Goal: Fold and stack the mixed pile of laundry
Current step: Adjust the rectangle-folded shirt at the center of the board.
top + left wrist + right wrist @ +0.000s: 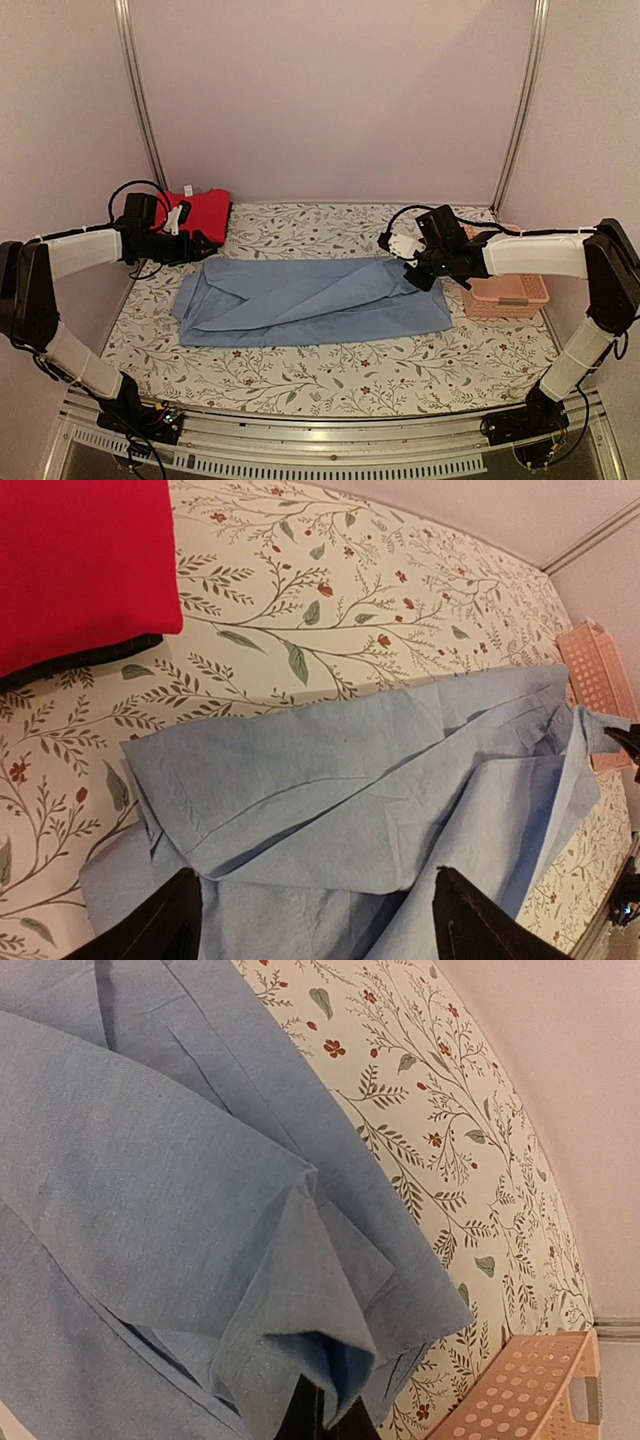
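The light blue shirt [310, 300] lies spread and partly folded across the middle of the floral tablecloth [330, 375]. A folded bright red garment [205, 213] rests at the back left corner. My left gripper [200, 245] hovers over the shirt's left end, jaws wide apart with nothing between them; in the left wrist view its dark fingertips [165, 925] flank the shirt's folds [340, 810]. My right gripper [418, 272] is at the shirt's right end, shut on a bunched, lifted fold of the blue shirt [310, 1360], which drapes over the fingers.
A pink basket with round holes stands at the right edge, just behind my right arm, also seen as the basket [520, 1390]. Metal frame posts rise at the back corners. A metal rail [330, 440] runs along the near edge.
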Robot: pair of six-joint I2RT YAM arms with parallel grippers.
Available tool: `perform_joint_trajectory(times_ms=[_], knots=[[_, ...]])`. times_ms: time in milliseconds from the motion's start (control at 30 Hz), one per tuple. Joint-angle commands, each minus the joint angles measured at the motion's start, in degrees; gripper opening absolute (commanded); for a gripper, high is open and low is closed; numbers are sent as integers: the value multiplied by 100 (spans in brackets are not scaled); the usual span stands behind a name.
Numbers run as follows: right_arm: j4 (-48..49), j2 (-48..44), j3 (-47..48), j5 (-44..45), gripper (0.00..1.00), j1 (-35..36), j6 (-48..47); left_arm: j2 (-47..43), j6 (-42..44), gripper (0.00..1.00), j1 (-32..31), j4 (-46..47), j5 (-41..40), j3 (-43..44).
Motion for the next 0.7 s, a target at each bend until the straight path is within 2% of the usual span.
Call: perform_joint_trajectory(times_ms=[0, 33, 67, 100, 133, 267, 333, 367, 433, 533, 667], knots=[[570, -580, -478, -91, 5, -13, -382, -186, 60, 79, 98, 61, 34, -29], [371, -745, -580, -199, 16, 17, -321, -177, 91, 79, 102, 54, 83, -15], [95, -842, -587, -164, 35, 51, -264, -173, 123, 79, 102, 48, 173, 13], [-269, -974, -500, -193, 49, 64, 36, -175, 160, 80, 98, 47, 305, 43], [-647, -1077, -395, -246, 58, 66, 252, -176, 183, 80, 102, 47, 381, 82], [-1761, -1557, -18, -772, 74, 66, 1060, -74, 363, 81, 67, 27, 677, 261], [-1973, -1865, 55, -940, 81, 54, 1476, 87, 513, 81, -61, -102, 817, 435], [-2087, -1981, 111, -1212, 82, 24, 1680, 187, 683, 81, -180, -212, 851, 563], [-2248, -2147, 146, -1514, 82, -78, 2350, 432, 929, 81, -494, -401, 696, 858], [-2410, -2219, 102, -2444, 78, -647, 3295, 918, 1320, 78, -1017, -663, 577, 1389], [-2437, -1880, 124, -3122, 78, -1299, 4639, 1876, 1804, 75, -1714, -1004, 292, 2349]])
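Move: The blue shirt's sleeve end is still pinched in the right fingers, a few centimetres above the right part of the shirt. From that hand the shirt's middle is about 23 cm left, 3 cm back and 6 cm down, and the pink basket some 20 cm right and 4 cm ahead. From the open left hand that shirt middle lies roughly 24 cm right, 5 cm back and 9 cm lower, with the red pile about 16 cm ahead and 4 cm left. The sleeve end is let go as the right fingers spring wide open; that hand backs off about 7 cm towards the base, then climbs some 9 cm clear of the cloth, rolling its left side up by around 30 degrees. The empty left hand lifts slightly, then swings about 10 cm right over the shirt, turning clockwise, fingers staying open. ##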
